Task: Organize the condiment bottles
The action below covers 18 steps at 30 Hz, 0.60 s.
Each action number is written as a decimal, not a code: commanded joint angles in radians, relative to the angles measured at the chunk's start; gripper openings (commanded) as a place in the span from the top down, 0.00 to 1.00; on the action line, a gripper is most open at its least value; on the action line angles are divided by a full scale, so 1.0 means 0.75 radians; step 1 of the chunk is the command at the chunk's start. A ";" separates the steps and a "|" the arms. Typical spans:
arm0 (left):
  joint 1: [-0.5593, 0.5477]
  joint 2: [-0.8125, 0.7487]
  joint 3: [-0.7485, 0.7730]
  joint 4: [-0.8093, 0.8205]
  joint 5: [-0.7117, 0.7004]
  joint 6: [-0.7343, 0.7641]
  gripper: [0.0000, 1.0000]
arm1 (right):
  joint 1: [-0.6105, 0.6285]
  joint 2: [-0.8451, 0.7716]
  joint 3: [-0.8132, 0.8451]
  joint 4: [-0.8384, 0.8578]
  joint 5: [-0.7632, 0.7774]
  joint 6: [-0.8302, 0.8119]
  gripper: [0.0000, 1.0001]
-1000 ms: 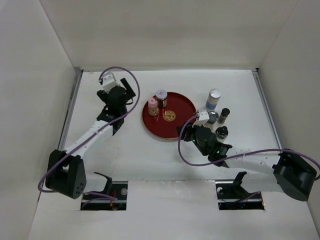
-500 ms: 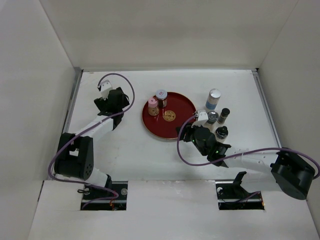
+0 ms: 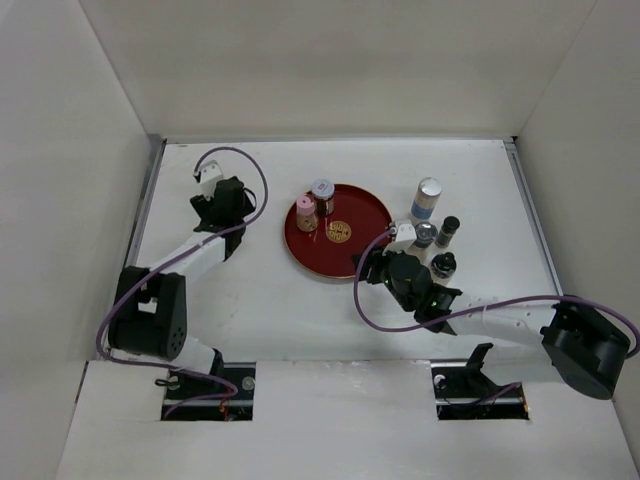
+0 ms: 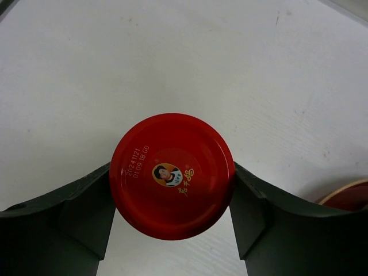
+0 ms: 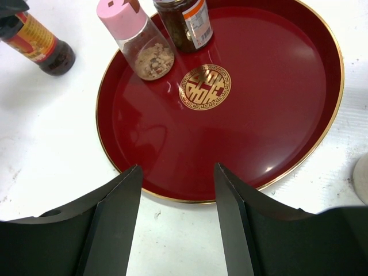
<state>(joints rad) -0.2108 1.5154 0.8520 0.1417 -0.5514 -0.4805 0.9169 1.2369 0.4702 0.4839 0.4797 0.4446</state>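
My left gripper point(image 3: 230, 196) point(image 4: 171, 202) is shut on the red-lidded dark jar point(image 4: 172, 175), its fingers pressing both sides of the lid. The jar point(image 5: 45, 45) stands on the table left of the round red tray point(image 3: 365, 225). A pink-capped shaker point(image 3: 306, 212) point(image 5: 135, 35) and a silver-lidded jar point(image 3: 322, 194) point(image 5: 183, 20) stand on the tray's far left part. The taller white bottle with a blue band point(image 3: 426, 198), a dark-capped shaker point(image 3: 447, 231) and two more small jars point(image 3: 425, 236) stand right of the tray. My right gripper point(image 3: 372, 266) point(image 5: 177, 172) is open and empty over the tray's near rim.
White walls close in the table at the left, back and right. The tray's point(image 5: 270, 115) centre bears a gold emblem point(image 5: 202, 87). The right arm's body lies close beside the small jars right of the tray.
My left arm has come down and its gripper has just closed on the red-lidded jar. My right arm has barely moved.
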 commanded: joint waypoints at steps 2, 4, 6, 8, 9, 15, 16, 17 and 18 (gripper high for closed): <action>-0.102 -0.279 -0.036 0.067 -0.015 0.013 0.66 | 0.002 -0.007 0.036 0.075 0.009 0.004 0.41; -0.176 -0.365 -0.032 0.040 -0.024 0.035 0.66 | 0.002 0.001 0.034 0.083 0.009 0.006 0.41; -0.264 -0.423 -0.027 0.010 -0.011 0.027 0.66 | -0.005 0.014 0.036 0.075 0.001 0.013 0.41; -0.374 -0.446 -0.032 0.013 -0.019 0.023 0.66 | -0.005 -0.003 0.036 0.075 0.009 0.009 0.41; -0.423 -0.438 -0.028 0.012 -0.026 0.021 0.66 | -0.005 -0.015 0.028 0.083 0.015 0.004 0.41; -0.608 -0.282 0.034 0.071 -0.032 0.005 0.66 | -0.021 -0.044 0.009 0.091 0.017 0.011 0.41; -0.610 -0.254 0.046 0.089 -0.026 0.007 0.66 | -0.025 -0.054 0.001 0.095 0.021 0.013 0.41; -0.610 -0.221 0.060 0.099 -0.020 0.003 0.66 | -0.029 -0.058 -0.005 0.099 0.025 0.017 0.41; -0.612 -0.194 0.077 0.108 -0.013 0.005 0.66 | -0.039 -0.064 -0.011 0.101 0.031 0.017 0.41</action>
<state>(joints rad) -0.6746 1.3552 0.8192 0.0715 -0.5323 -0.4717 0.9012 1.2232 0.4675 0.4866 0.4808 0.4450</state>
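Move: The left hand already grips the red-lidded jar; the tray it is taken to has its middle about 25 cm to the right, some 2 cm nearer the base and 8 cm below. Inside the tray's left side the pink-capped shaker stands about 18 cm right and level with the hand, with the white-lidded jar some 4 cm farther out and 4 cm farther right than the shaker. From the right hand the tray's middle lies about 12 cm ahead, 6 cm left and 9 cm below. The left hand keeps its grip on the red-lidded jar and carries it about 18 cm right towards the tray, drawing back some 7 cm on the way so that it comes in on the base side of the pink-capped shaker. It starts back low, then climbs in an arc to about 7 cm up and sinks again by half of that over the tray's near left part, the wrist swinging nearly 30 degrees clockwise and the fingers staying as they were. ##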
